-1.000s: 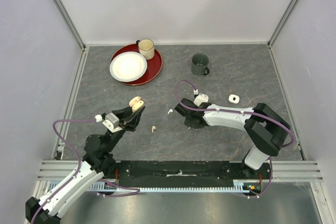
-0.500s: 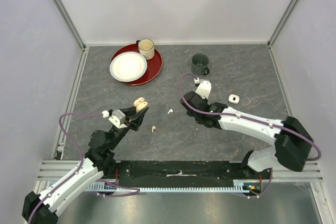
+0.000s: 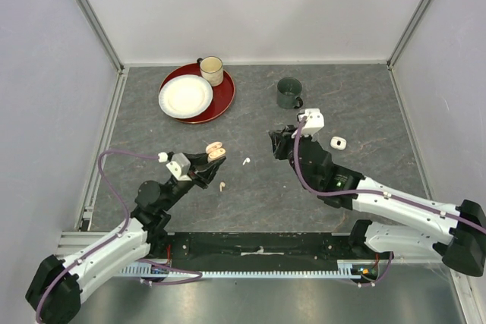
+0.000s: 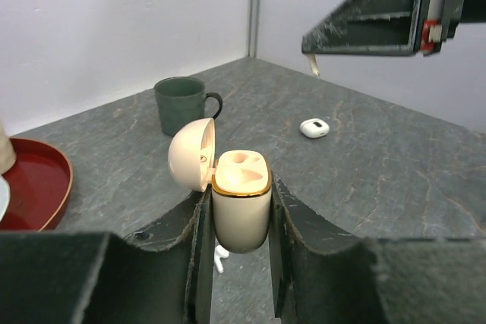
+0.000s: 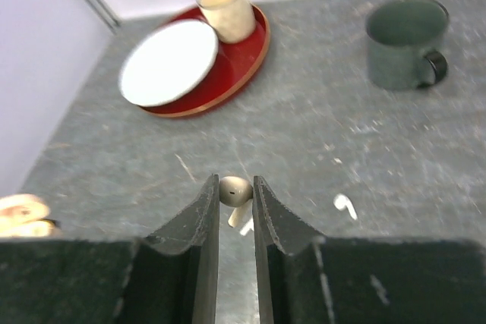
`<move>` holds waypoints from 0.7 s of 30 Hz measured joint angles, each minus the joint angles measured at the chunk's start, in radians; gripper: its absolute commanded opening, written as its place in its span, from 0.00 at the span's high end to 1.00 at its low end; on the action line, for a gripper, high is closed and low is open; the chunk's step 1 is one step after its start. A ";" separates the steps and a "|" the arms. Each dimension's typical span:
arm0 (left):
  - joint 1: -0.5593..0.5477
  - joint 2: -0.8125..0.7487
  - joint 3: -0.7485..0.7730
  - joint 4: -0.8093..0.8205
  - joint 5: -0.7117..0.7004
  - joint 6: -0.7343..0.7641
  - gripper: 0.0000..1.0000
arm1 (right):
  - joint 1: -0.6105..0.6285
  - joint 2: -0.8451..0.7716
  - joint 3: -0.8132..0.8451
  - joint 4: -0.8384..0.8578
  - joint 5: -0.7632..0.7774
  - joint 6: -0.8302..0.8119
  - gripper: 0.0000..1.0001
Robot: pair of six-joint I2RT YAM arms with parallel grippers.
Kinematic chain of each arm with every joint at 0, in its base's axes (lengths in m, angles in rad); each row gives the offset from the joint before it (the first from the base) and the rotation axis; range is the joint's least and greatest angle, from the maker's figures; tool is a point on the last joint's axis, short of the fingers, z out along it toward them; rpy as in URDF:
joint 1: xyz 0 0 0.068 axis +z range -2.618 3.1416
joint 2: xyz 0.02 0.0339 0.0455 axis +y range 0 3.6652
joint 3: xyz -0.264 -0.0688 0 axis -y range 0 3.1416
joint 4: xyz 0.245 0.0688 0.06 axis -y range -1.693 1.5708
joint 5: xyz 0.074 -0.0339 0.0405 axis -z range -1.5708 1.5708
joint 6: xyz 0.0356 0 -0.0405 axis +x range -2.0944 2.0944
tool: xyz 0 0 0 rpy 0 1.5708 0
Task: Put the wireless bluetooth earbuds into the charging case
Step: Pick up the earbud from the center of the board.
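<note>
My left gripper is shut on a peach charging case, upright, with its lid swung open and both sockets empty. My right gripper hangs above the table to the case's right, shut on a pale peach earbud by its head. The stem pokes out below the fingers. A white earbud lies on the table between the grippers. Another peach earbud lies just in front of the left gripper.
A small white case sits shut on the table at the right. A dark green mug stands behind it. At the back left, a red tray carries a white plate and a cream mug.
My right gripper has risen from the table with the peach earbud and its arm has swung out to the right. My left gripper has carried the open case a little to the right.
</note>
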 measured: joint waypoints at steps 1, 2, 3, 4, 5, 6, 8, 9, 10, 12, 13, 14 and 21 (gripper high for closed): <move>0.000 0.013 0.000 0.018 0.012 -0.003 0.98 | 0.005 -0.013 0.000 0.035 -0.010 -0.020 1.00; 0.000 0.027 0.000 0.040 0.026 -0.006 0.98 | 0.007 -0.023 0.000 0.066 -0.021 -0.041 1.00; 0.000 0.041 0.000 0.061 0.042 -0.008 0.98 | 0.011 -0.028 0.000 0.087 -0.031 -0.056 1.00; 0.000 0.052 0.000 0.080 0.059 -0.009 0.98 | 0.013 -0.031 0.000 0.109 -0.048 -0.073 1.00; 0.000 0.068 0.000 0.103 0.075 -0.011 0.98 | 0.016 -0.031 0.000 0.133 -0.066 -0.090 1.00; 0.000 0.082 0.000 0.123 0.093 -0.013 0.98 | 0.018 -0.031 0.000 0.149 -0.084 -0.105 1.00; 0.000 0.109 0.000 0.167 0.130 -0.018 0.98 | 0.027 -0.031 0.000 0.177 -0.119 -0.129 1.00; 0.000 0.126 0.002 0.189 0.153 -0.022 0.98 | 0.032 -0.031 0.000 0.195 -0.140 -0.143 1.00; 0.000 0.137 0.004 0.200 0.171 -0.024 0.98 | 0.040 -0.031 0.000 0.211 -0.157 -0.156 1.00; 0.000 0.169 0.015 0.222 0.198 -0.034 0.98 | 0.051 -0.031 0.000 0.232 -0.183 -0.177 1.00; 0.000 0.182 0.023 0.232 0.209 -0.037 0.98 | 0.058 -0.030 0.000 0.244 -0.192 -0.188 1.00; 0.000 0.194 0.028 0.242 0.218 -0.040 0.98 | 0.065 -0.029 0.000 0.255 -0.201 -0.200 1.00; 0.000 0.251 0.043 0.306 0.245 -0.055 0.98 | 0.136 -0.019 0.000 0.324 -0.227 -0.291 1.00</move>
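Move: The right hand already holds an earbud, and the open charging case in the left hand lies about 16 cm to its left, 5 cm back and 2 cm lower. On the table some 23 cm below the right hand, one loose earbud lies 4 cm ahead and 8 cm left, another 8 cm ahead and 2 cm right. From the left hand, the held earbud is about 16 cm right, 5 cm ahead and 2 cm higher. Right hand carries its earbud about 11 cm up, left and back towards the case; left hand shifts right. ##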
